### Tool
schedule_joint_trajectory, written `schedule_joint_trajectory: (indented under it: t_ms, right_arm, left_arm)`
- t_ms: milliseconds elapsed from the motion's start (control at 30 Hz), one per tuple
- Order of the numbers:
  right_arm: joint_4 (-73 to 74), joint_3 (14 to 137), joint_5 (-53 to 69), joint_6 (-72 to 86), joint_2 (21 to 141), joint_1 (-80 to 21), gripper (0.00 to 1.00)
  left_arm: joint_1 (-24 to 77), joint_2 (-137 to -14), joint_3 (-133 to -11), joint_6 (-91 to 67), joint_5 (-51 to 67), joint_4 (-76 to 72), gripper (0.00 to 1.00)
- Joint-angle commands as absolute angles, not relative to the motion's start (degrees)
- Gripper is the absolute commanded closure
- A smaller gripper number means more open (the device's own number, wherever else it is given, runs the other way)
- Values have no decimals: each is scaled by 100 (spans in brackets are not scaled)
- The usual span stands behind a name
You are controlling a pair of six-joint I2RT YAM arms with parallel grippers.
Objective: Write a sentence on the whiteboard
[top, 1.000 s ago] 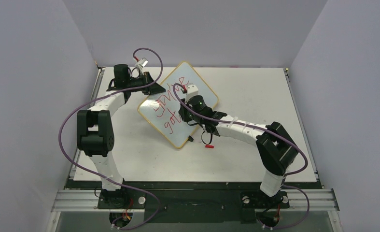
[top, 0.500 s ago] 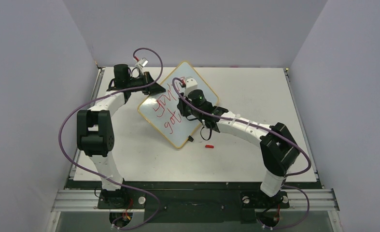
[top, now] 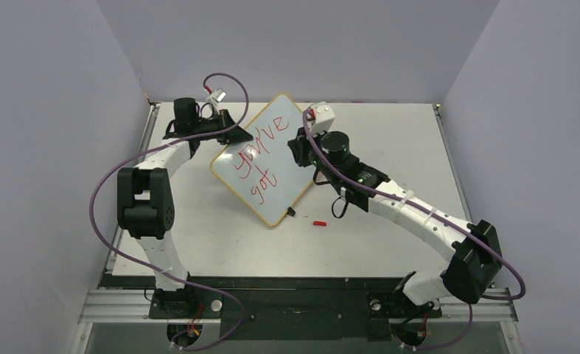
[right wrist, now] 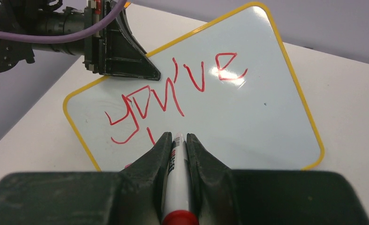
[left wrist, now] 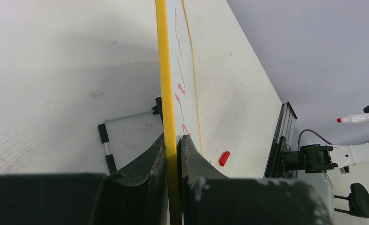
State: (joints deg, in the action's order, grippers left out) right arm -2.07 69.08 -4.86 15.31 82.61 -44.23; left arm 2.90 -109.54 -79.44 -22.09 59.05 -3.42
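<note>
The whiteboard (top: pixel 283 193), white with a yellow frame, stands tilted on the table, one corner pointing away. Red text on it reads "you've got" (top: pixel 261 156) in two lines. My left gripper (top: pixel 235 136) is shut on the board's upper-left edge; in the left wrist view both fingers of the left gripper (left wrist: pixel 173 137) pinch the yellow frame (left wrist: pixel 161 56). My right gripper (top: pixel 300 145) hovers at the board's right side, shut on a white marker (right wrist: pixel 176 178) with a red end. The marker's tip points at the board (right wrist: pixel 248 117) below "you've" (right wrist: pixel 173 91) and stands off it.
A red marker cap (top: pixel 319 223) lies on the table near the board's lower corner; it also shows in the left wrist view (left wrist: pixel 224 158). A wire stand with black sleeves (left wrist: pixel 108 143) props the board from behind. Purple walls enclose the table on three sides.
My right arm has drawn back off the board toward the far right with the marker, uncovering the words "you've got". The left gripper and the board have not moved.
</note>
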Motion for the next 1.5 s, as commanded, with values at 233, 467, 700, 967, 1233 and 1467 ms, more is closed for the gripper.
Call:
schedule_joint_trajectory:
  t_ms: [233, 467, 700, 967, 1233, 1467]
  right_arm:
    - [-549, 6028, -677, 1488, 7678, -4178, 100]
    - [-1004, 5895, -144, 1594, 8104, -3977, 100]
    - [-1307, 6092, 323, 1598, 8544, -3960, 100]
    - [-1421, 6423, 463, 1625, 9022, -3935, 100]
    - [-1407, 6747, 544, 1625, 9423, -3877, 100]
    - [-1430, 6988, 620, 1682, 9737, -3834, 100]
  left_arm:
    - [415, -10917, -8043, -1635, 5784, -1140, 100]
    - [370, -10905, -7993, -1634, 5811, -1168, 100]
    - [360, -10970, -8029, -1658, 5825, -1179, 100]
    - [358, -10978, -8023, -1704, 5836, -1237, 100]
    - [360, -10987, -8026, -1714, 5836, -1248, 100]
    - [360, -11003, -8026, -1731, 5844, -1265, 100]
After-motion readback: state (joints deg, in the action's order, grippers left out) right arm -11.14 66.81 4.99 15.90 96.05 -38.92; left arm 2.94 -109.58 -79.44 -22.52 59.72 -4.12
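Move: The right hand holds the marker off the whiteboard. The blank stretch after "got" lies about 8 cm ahead of it, 4 cm to its left and some 13 cm below. "got" is roughly 1 cm ahead, 11 cm left and 16 cm lower; "you've" about 9 cm ahead, 10 cm left and 12 cm lower. From the left hand on the board's edge, the blank stretch is some 5 cm back, 10 cm right and 5 cm down. Carry the marker down towards the blank board after "got": first let the right gripper sink while swinging about 4 cm to the right, then bring it back left and forward, still sinking to about 9 cm below its start. Tip the fingers slightly downward and keep the marker gripped. Hold the board's edge still with the left gripper. ##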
